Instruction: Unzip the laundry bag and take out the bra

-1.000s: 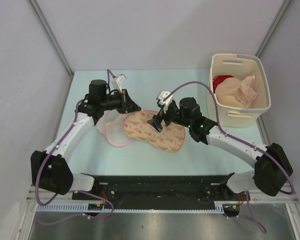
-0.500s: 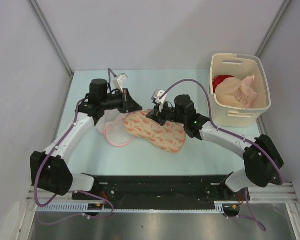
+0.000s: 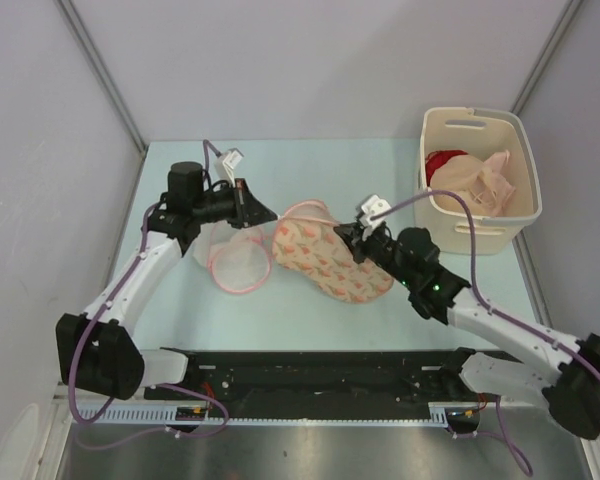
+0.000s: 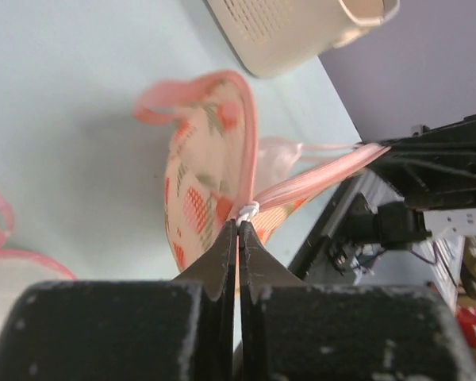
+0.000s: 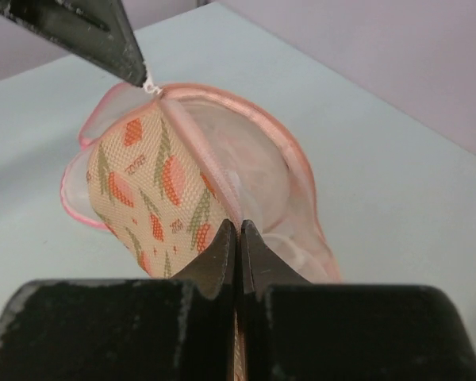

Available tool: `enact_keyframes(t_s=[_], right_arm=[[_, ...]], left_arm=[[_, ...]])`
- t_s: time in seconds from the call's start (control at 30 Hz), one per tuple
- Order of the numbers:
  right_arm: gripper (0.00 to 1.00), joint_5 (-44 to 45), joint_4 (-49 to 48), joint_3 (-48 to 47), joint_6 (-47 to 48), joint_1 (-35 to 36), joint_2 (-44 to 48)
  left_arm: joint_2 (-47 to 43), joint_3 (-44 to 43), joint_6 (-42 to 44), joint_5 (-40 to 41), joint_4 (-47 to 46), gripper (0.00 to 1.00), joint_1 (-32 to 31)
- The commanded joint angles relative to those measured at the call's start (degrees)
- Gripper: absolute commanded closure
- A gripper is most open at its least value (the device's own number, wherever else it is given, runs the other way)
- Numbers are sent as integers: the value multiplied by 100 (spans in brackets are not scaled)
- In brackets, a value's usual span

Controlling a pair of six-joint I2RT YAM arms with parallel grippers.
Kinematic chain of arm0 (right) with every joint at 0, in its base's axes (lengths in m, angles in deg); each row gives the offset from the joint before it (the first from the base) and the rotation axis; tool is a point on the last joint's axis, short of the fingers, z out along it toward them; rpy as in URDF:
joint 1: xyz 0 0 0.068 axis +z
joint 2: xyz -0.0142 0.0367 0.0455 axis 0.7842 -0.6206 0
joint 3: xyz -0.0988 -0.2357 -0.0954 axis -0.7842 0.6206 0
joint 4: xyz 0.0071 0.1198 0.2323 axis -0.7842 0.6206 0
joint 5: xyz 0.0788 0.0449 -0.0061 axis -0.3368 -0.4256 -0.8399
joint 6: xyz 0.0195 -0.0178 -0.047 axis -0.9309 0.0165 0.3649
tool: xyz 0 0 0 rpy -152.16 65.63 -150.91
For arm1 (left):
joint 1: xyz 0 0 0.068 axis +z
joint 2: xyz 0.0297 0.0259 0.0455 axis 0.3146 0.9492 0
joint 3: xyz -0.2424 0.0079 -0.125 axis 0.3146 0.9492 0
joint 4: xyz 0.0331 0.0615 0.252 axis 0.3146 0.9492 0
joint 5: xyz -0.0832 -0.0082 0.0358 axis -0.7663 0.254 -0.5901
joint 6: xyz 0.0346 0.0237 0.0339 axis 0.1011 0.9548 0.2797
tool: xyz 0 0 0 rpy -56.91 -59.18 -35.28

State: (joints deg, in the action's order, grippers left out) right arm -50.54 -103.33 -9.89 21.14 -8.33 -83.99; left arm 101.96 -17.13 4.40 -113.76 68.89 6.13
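Note:
The laundry bag, cream-peach with red-pink motifs and pink edging, lies mid-table, its near lobe lifted and its zip partly open. My left gripper is shut on the white zipper pull at the bag's left end. My right gripper is shut on the bag's pink edge at the right end. In the right wrist view the opening gapes and shows pale pink fabric inside. I cannot tell whether that is the bra. The left fingertips show at the top of that view.
A round white mesh item with pink trim lies just left of the bag, under the left arm. A cream basket stands at the back right, holding a red garment and a peach-cream one. Grey walls close in both sides.
My right gripper has pulled back to the right and nearer, dragging the bag's edge with it. The bag has shifted right and its zip has opened. The left gripper has stayed near the left end.

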Motion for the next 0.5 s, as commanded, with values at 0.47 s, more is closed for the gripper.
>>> enact_keyframes(t_s=[0.47], right_arm=[[100,3611,-2116,1724,-1201,951,832]], left_arm=[[410,1273,-727,-520,-1396,100,87]])
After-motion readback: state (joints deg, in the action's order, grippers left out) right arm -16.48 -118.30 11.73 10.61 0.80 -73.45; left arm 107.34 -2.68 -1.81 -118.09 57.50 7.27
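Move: The laundry bag hangs between the hands, its zipper pull in the shut left fingers and its far edge pinched in the right. Its middle lies about 2 cm back, 1 cm left and 8 cm below the right hand; from the left hand, roughly 5 cm back, 12 cm right and 8 cm below. A white mesh bag with a pink ring lies some 9 cm to the left hand's left, 1 cm back, on the table about 18 cm below. Right hand draws the pinched bag edge 7 cm right and down; left comes free, sinking some 9 cm. ##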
